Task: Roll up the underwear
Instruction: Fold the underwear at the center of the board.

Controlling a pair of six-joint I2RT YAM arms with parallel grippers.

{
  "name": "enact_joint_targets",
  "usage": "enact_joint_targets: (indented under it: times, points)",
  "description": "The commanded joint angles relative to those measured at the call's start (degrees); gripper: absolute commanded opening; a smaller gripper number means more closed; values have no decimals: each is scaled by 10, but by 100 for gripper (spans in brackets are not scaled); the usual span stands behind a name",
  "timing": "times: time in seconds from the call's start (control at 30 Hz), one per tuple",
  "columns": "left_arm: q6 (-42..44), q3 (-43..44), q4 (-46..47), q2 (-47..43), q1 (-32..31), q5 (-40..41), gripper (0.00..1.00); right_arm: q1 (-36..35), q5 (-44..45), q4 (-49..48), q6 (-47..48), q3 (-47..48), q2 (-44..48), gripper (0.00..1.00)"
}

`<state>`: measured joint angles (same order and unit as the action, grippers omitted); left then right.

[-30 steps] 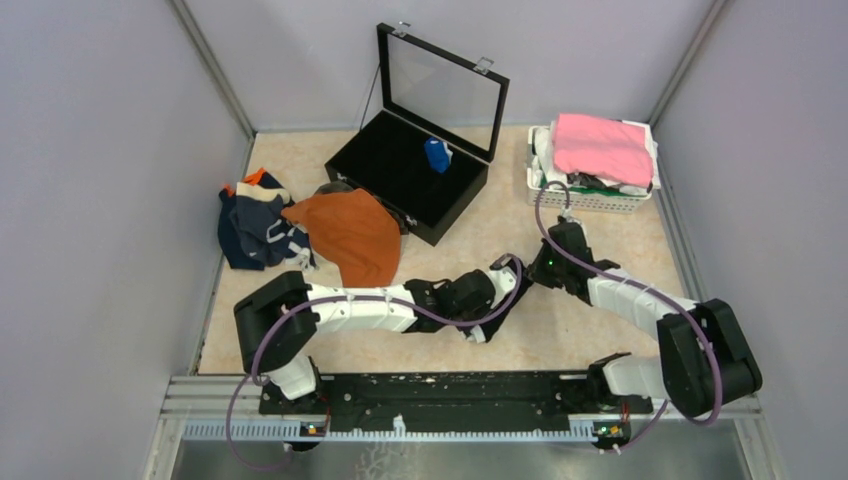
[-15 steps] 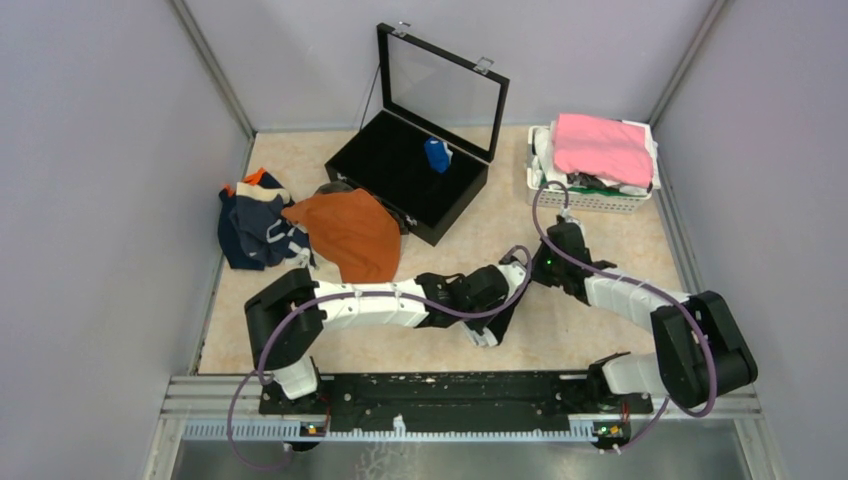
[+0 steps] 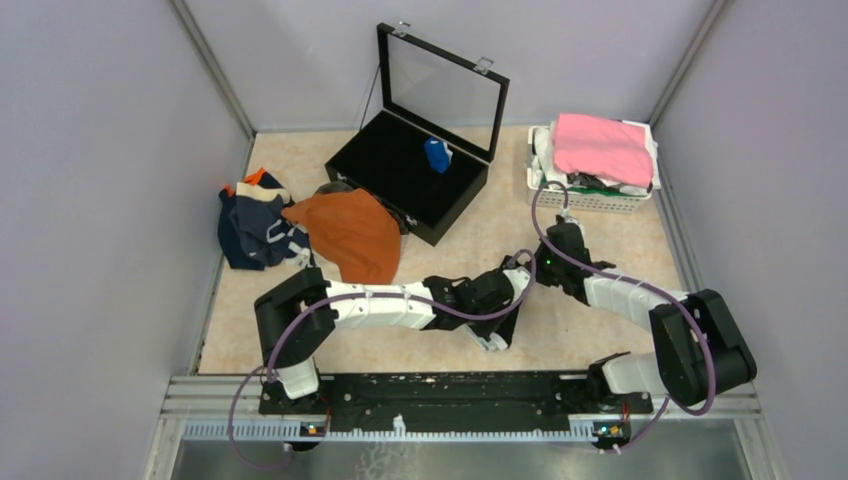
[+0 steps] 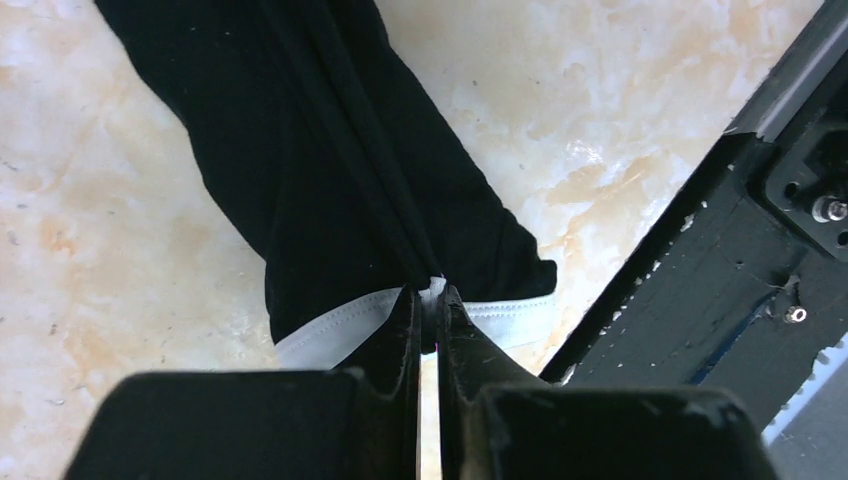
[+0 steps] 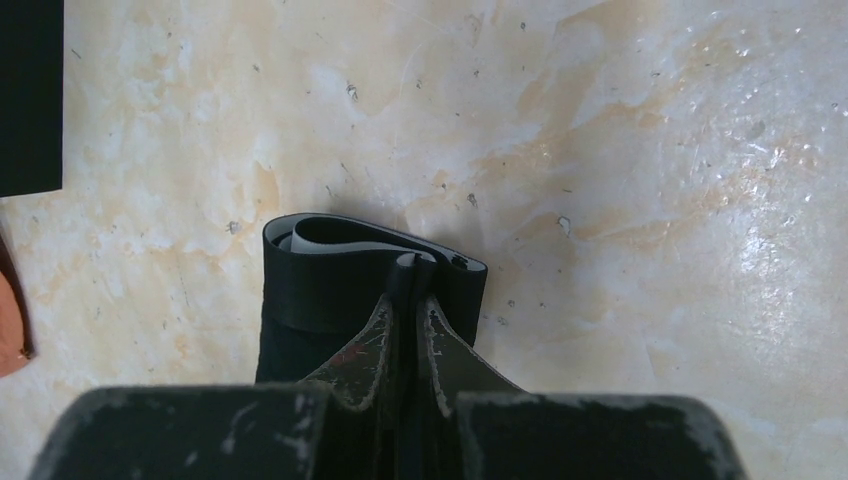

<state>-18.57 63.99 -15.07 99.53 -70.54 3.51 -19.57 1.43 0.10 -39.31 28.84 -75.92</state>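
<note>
Black underwear (image 4: 330, 150) with a white waistband (image 4: 330, 322) lies stretched on the marble tabletop. My left gripper (image 4: 428, 292) is shut on the middle of the waistband, close to the table's near rail. My right gripper (image 5: 413, 275) is shut on the folded opposite end of the same underwear (image 5: 320, 290). In the top view the left gripper (image 3: 497, 342) and right gripper (image 3: 527, 272) face each other mid-table, and the arms mostly hide the garment. A rust-orange pair (image 3: 350, 232) and a navy heap (image 3: 255, 228) lie at the left. A rolled blue pair (image 3: 437, 154) sits in the black case.
An open black case (image 3: 390, 170) with a glass lid stands at the back centre. A white basket (image 3: 590, 197) at the back right holds a pink folded cloth (image 3: 600, 147). The black base rail (image 4: 720, 260) runs just beyond the waistband. Walls enclose the table on three sides.
My left arm has swung right and toward the near edge, drawing the waistband end with it. The right gripper has stayed nearly still, holding its end.
</note>
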Motion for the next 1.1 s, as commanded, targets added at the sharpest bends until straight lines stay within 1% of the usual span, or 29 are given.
enact_joint_targets:
  times: [0.0,0.2,0.27,0.43,0.63,0.9,1.07]
  points:
    - [-18,15,14,8,-11,-55,10,9,29,3,3,-16,-14,0]
    - [-24,-1,37,28,-12,-82,23,9,28,9,5,-13,-11,0]
    - [-28,-14,52,32,-13,-93,27,8,27,16,5,-9,-5,4]
    - [-34,-33,69,39,-14,-99,33,9,24,48,13,9,34,21]
    - [-34,-33,70,43,-14,-98,37,9,35,101,33,38,94,34]
    - [-31,-16,53,23,-14,-79,43,9,52,172,63,60,152,44]
    - [-28,3,34,3,-14,-67,48,9,46,196,75,69,175,47]
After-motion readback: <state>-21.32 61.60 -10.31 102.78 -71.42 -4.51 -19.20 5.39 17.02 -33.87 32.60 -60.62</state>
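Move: The left hand still has the raised edge of the black underwear between its fingertips; the white waistband end lies about 4 cm below and some 2 cm back. From that hand the underwear's middle is roughly 7 cm ahead, 3 cm right and 5 cm down, and the orange garment about 19 cm ahead and 27 cm left. The right hand pinches the folded far end, with the underwear's middle about 7 cm back, 5 cm left and 1 cm below; from it the open case is some 20 cm ahead and 25 cm left. The left hand draws the raised edge back about 3 cm, with a slight drift right, and lowers it nearly as far towards the white waistband, tilting a little while its fingers open to about half and let go, then it stays there over the waistband. The right hand first holds the far end still on the board, then opens its fingers to about half, lets go of the cloth and rises some 5 cm, easing a couple of centimetres back and to its right, clear of the fold. ##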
